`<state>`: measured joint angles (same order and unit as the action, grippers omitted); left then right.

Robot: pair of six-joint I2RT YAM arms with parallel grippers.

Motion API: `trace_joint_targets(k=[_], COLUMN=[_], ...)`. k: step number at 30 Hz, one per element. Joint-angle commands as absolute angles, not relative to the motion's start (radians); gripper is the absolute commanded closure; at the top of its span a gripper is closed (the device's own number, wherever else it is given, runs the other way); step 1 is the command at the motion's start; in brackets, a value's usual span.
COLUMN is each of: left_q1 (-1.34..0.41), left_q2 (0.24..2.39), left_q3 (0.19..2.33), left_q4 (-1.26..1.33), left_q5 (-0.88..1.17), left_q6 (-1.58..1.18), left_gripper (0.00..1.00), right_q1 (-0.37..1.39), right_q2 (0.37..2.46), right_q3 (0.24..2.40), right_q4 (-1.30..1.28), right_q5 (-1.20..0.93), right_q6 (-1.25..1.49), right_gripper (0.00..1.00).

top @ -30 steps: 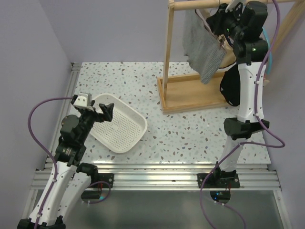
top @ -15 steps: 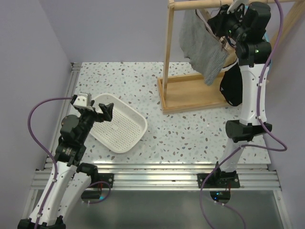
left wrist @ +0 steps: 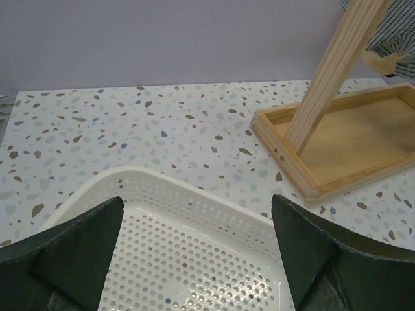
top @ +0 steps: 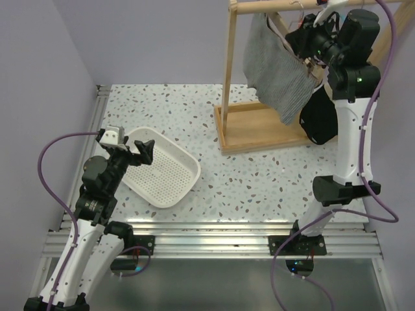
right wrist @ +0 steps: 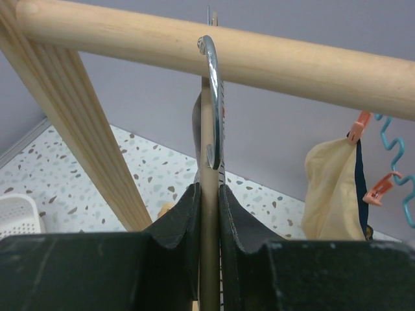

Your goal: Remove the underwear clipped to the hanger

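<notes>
The grey striped underwear (top: 275,71) hangs from a wooden hanger (right wrist: 209,155), whose metal hook (right wrist: 214,91) sits at the rack's top rod (right wrist: 292,65). My right gripper (right wrist: 209,194) is shut on the hanger's thin wooden body just below the hook; in the top view this gripper (top: 305,48) is up by the rod. A black pair (top: 319,116) hangs lower, partly behind the right arm. A beige pair (right wrist: 331,188) is clipped to a blue hanger at the right. My left gripper (left wrist: 198,214) stands open over the white basket, holding nothing.
The wooden rack has a slanted post (top: 230,65) and a tray-like base (top: 259,126) at the back right. A white perforated basket (top: 162,172) lies on the speckled table at the left, under the left gripper (top: 133,150). Orange clips (right wrist: 360,123) hold the beige pair.
My right arm has shifted right and slightly up with the hanger, and the grey underwear has swung right with it. The left arm has not moved.
</notes>
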<state>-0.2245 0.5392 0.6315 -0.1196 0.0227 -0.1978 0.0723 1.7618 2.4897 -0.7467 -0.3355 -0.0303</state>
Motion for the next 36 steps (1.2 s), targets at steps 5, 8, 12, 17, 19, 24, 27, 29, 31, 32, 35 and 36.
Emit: trace_joint_targets(k=[5, 8, 12, 17, 19, 24, 27, 29, 31, 32, 35, 36], left_q1=[-0.218, -0.218, -0.218, -0.216, -0.218, -0.221, -0.225, -0.239, -0.268, -0.285, -0.365, -0.392], left_q2=[0.535, 0.538, 0.545, 0.546, 0.558, 0.676, 0.733, 0.77, 0.796, 0.825, 0.889, 0.906], left_q3=[0.637, 0.635, 0.618, 0.565, 0.534, 0.52, 0.543, 0.577, 0.607, 0.65, 0.734, 0.748], left_q4=[-0.08, -0.069, -0.028, 0.139, 0.207, 0.438, 0.546, 0.577, 0.545, 0.504, 0.318, 0.287], left_q5=[0.034, 0.054, 0.176, 0.38, 0.52, 0.768, 0.819, 0.831, 0.857, 0.853, 0.827, 0.833], left_q6=[-0.183, -0.183, -0.166, -0.14, -0.147, -0.273, -0.337, -0.328, -0.287, -0.211, -0.013, 0.027], left_gripper=[0.0, 0.0, 0.0, 0.0, 0.0, 0.0, 0.0, 0.0, 0.0, 0.0, 0.01, 0.01], right_q1=[0.069, 0.069, 0.069, 0.071, 0.071, 0.071, 0.074, 0.086, 0.118, 0.141, 0.192, 0.199], right_q2=[1.614, 1.537, 1.405, 1.217, 1.175, 1.103, 1.114, 1.126, 1.149, 1.154, 1.175, 1.178], right_q3=[2.294, 2.161, 1.962, 1.686, 1.607, 1.508, 1.479, 1.457, 1.439, 1.436, 1.433, 1.436], right_q4=[-0.703, -0.713, -0.729, -0.788, -0.839, -0.978, -1.043, -1.092, -1.106, -1.118, -1.15, -1.167], right_q5=[-0.388, -0.406, -0.426, -0.445, -0.494, -0.678, -0.762, -0.821, -0.834, -0.842, -0.863, -0.873], right_q6=[-0.118, -0.181, -0.274, -0.418, -0.457, -0.618, -0.721, -0.793, -0.81, -0.855, -0.917, -0.931], right_gripper=[1.0, 1.0, 1.0, 1.0, 1.0, 1.0, 1.0, 1.0, 1.0, 1.0, 1.0, 1.0])
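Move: The right hand already grips the wooden hanger, its hook just clear of the rod, which is about 7 cm ahead and 7 cm above. The grey striped underwear hangs some 15 cm below and 4 cm left of that hand; the beige underwear is about 13 cm ahead and 8 cm below. From the empty left hand, the grey underwear is some 18 cm ahead, 48 cm right and 10 cm higher. Right hand carries the hanger down about 25 cm and back, turning counter-clockwise; open left swings right towards it. ##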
